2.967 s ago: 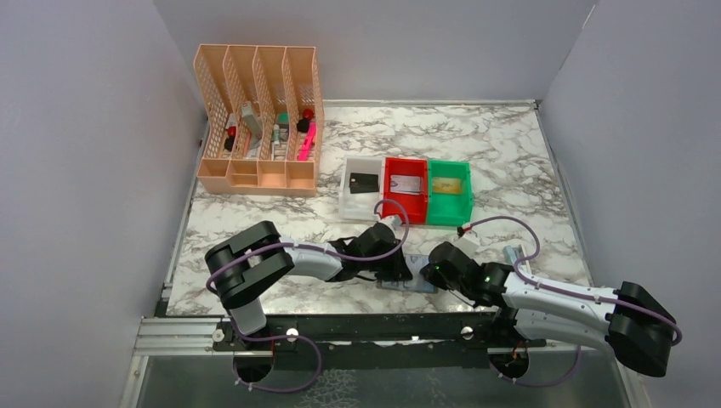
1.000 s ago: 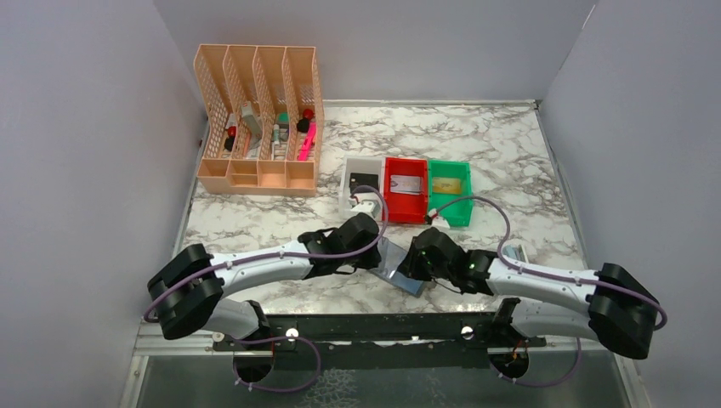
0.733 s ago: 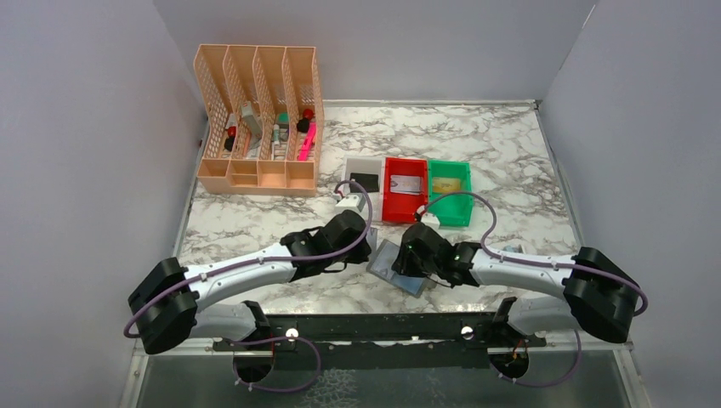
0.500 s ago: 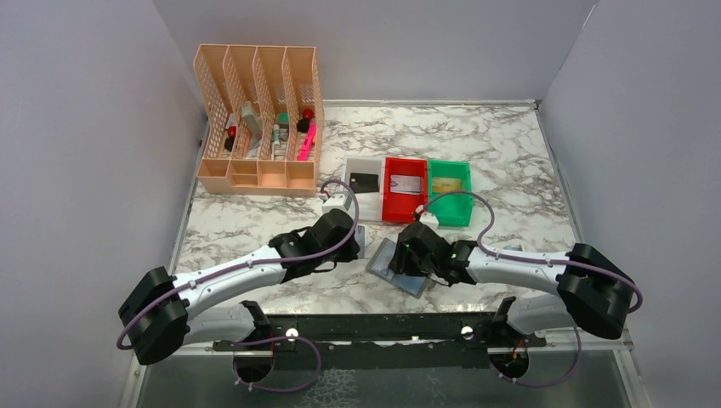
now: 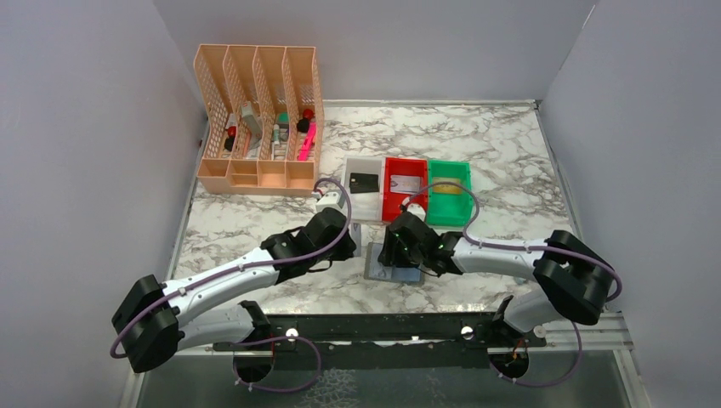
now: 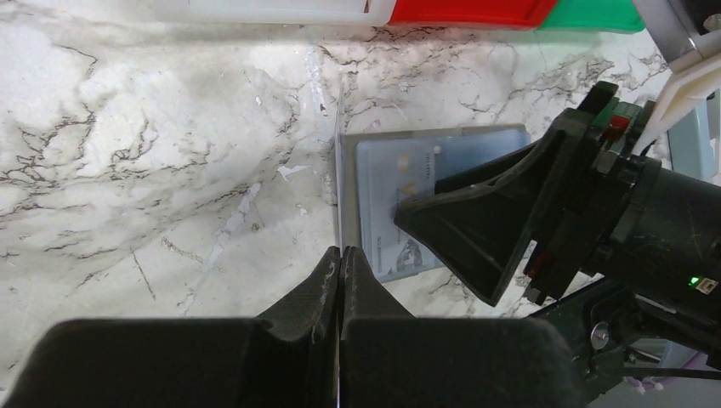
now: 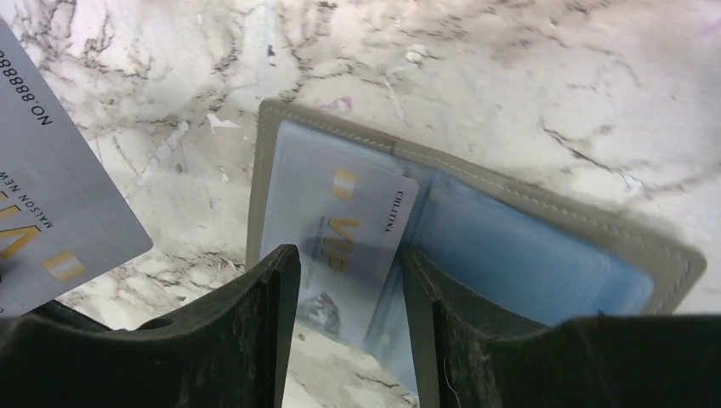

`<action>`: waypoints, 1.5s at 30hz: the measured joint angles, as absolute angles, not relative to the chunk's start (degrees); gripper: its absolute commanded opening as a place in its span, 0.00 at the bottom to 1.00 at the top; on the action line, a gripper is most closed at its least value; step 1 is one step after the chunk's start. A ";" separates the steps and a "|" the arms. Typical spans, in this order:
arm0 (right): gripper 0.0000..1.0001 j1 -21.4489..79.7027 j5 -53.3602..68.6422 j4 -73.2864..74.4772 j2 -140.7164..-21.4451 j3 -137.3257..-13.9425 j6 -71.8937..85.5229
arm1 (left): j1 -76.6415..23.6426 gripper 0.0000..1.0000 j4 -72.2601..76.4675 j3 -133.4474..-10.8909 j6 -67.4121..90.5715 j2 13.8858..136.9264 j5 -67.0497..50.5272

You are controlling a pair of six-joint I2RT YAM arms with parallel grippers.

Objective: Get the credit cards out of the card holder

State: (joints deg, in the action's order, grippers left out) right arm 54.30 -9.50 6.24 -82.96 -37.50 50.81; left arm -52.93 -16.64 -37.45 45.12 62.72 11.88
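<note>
The card holder (image 5: 405, 274) lies open on the marble, its light-blue pockets (image 7: 527, 255) facing up inside a grey rim. A silvery-white credit card (image 7: 340, 225) marked VIP lies inside its left pocket. My right gripper (image 7: 349, 259) hovers open just above that card, one finger on each side, gripping nothing. My left gripper (image 6: 341, 253) is shut on another silvery credit card (image 6: 339, 153), seen edge-on, just left of the holder (image 6: 502, 144). That held card (image 7: 51, 212) also shows at the left edge of the right wrist view. From above, the left gripper (image 5: 349, 243) sits beside the right gripper (image 5: 393, 252).
Behind the holder stand a white bin (image 5: 350, 204) with a black card (image 5: 363, 181), a red bin (image 5: 393, 204) with a silvery card (image 5: 407, 183), and a green bin (image 5: 449, 212) with a gold card (image 5: 447, 184). A peach desk rack (image 5: 258, 119) stands at the back left.
My left gripper has drawn back to the left with a card pulled out of the holder. My right gripper has opened and shifted left over the holder, which has turned squarer.
</note>
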 measured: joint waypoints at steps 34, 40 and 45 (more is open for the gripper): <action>0.55 50.83 -17.37 17.78 -76.51 -40.21 40.49 | -52.21 0.00 -15.33 -36.53 45.58 62.22 9.41; 0.54 50.83 -16.51 17.89 -76.51 -38.22 42.22 | -52.21 0.00 -14.37 -36.53 45.56 62.72 8.34; 0.54 50.83 -13.96 17.78 -76.38 -36.42 43.77 | -52.21 0.00 -13.82 -36.53 45.56 62.96 7.99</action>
State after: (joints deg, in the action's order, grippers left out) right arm 50.83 -13.96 17.78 -76.38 -36.42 43.77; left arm -52.21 -13.82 -36.53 45.56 62.96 7.99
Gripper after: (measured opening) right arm 0.539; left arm 0.010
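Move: The right hand, half open, stands low over the card page of the card holder; the blue page's free right edge lies about 8 cm to its right, 2 cm back and a couple below. The holder's VIP card has its middle some 2 cm to the left of that hand, and the red tray is roughly 20 cm ahead and 4 cm right. From the left hand, which still holds a card, that edge is about 18 cm right, 3 cm back and 8 cm lower. First left, the right hand goes about 1.5 cm along the table and turns some 10 degrees counter-clockwise, its fingertips on the holder. It then rises over the pages while swinging right and a little forward, and comes down and back to its old height, ending about 6 cm right of its start with its half-open fingers either side of the blue page's free edge; its wrist has turned back and rolled slightly. ##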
